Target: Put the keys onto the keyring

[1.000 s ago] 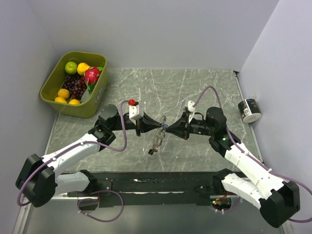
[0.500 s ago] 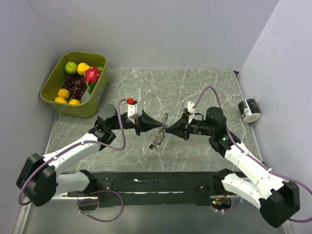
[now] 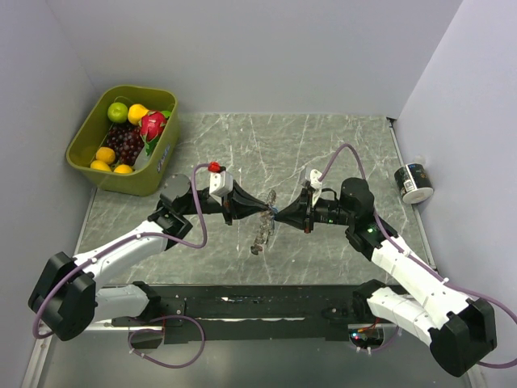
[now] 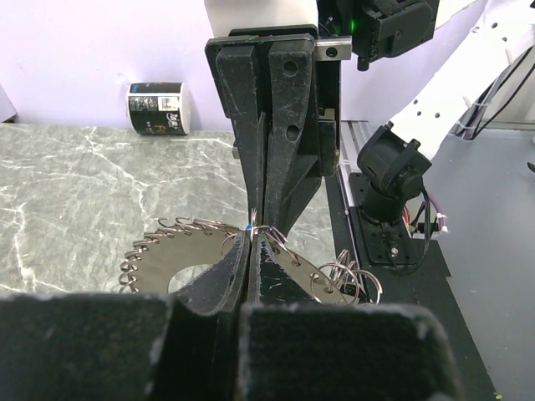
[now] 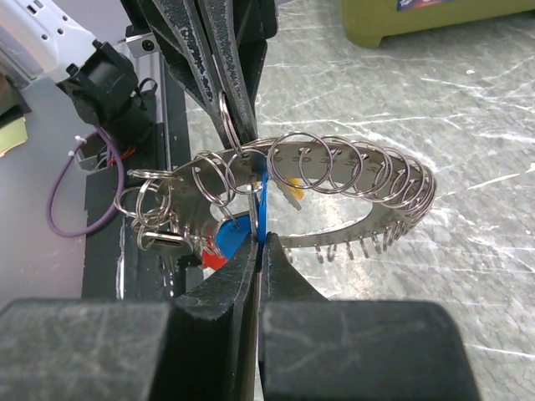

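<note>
The keyring (image 3: 260, 234) is a flat silvery ring with many small wire loops along its rim, and it hangs in the air between both arms. My left gripper (image 3: 263, 212) (image 4: 252, 242) is shut on one of its rim loops (image 5: 224, 110). My right gripper (image 3: 277, 215) (image 5: 259, 238) meets it tip to tip and is shut on a blue key (image 5: 261, 200), held edge-on against the keyring (image 5: 359, 171). Another blue key head (image 5: 224, 238), a red one (image 5: 211, 261) and a yellow one (image 5: 291, 194) dangle from the ring. Loose wire loops (image 4: 351, 280) bunch at one end.
An olive bin (image 3: 157, 170) of fruit stands at the back left of the marble table. A small black and white roll (image 3: 414, 183) (image 4: 159, 107) lies by the right wall. A black strip (image 3: 266, 303) with the arm bases runs along the near edge.
My right gripper has closed onto the blue key. The left wrist has shifted slightly, and the hanging keyring has swung a little between the two tips.
</note>
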Robot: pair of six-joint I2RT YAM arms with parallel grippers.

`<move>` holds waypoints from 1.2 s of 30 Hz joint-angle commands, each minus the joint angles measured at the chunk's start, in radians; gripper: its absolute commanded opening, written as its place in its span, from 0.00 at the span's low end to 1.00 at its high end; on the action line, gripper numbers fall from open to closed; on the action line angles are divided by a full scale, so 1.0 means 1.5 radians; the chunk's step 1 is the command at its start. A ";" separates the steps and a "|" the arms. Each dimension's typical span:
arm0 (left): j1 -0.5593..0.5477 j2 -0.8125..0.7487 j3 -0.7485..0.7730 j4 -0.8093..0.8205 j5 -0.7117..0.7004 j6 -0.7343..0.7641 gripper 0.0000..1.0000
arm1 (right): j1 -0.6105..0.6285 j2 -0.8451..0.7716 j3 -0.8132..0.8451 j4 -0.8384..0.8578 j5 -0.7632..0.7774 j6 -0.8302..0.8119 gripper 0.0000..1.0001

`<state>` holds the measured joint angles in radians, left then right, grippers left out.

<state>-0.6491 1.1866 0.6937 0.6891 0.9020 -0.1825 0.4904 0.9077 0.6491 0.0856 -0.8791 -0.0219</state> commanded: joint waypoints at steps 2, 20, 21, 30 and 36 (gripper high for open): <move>0.002 -0.006 0.012 0.095 0.005 -0.013 0.01 | -0.003 0.003 -0.011 0.011 -0.014 -0.008 0.00; 0.003 -0.018 0.000 0.061 -0.072 0.009 0.01 | 0.020 0.016 -0.010 0.006 -0.009 -0.009 0.07; 0.002 -0.020 0.000 0.054 -0.075 0.013 0.01 | 0.021 0.012 -0.013 0.007 0.000 -0.009 0.11; 0.002 -0.021 0.003 0.001 -0.085 0.044 0.01 | 0.020 -0.023 -0.023 0.015 0.109 0.009 0.49; 0.002 -0.018 0.008 -0.027 -0.091 0.063 0.01 | 0.020 -0.049 -0.044 0.045 0.151 0.014 0.78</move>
<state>-0.6472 1.1877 0.6781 0.6281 0.7792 -0.1238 0.5148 0.8761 0.6090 0.0887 -0.7181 -0.0051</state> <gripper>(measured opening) 0.026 0.720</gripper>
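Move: The small ring pinched in the left fingers is some 3 cm to the right hand's left, 1 cm ahead and 2 cm higher; the big toothed disc's middle is about 3 cm back, 3 cm left and 3 cm below the right hand. A second blue tag hangs 1 cm back, 1 cm left and 3 cm below that hand. From the left hand, the blue key in the right fingers lies about 3 cm right, 1 cm back and 2 cm below. Still pinching the blue key edge-on, the right hand eases about 1 cm down and a little left towards the small ring, then opens its fingers to nearly three-quarters and lets go, shifting some 1.5 cm forward and 1 cm back to the right while turning about 10 degrees clockwise. The left hand keeps its pinch on the small ring throughout and carries the keyring about 2.5 cm forward and 1.5 cm down, turning slightly counter-clockwise. ##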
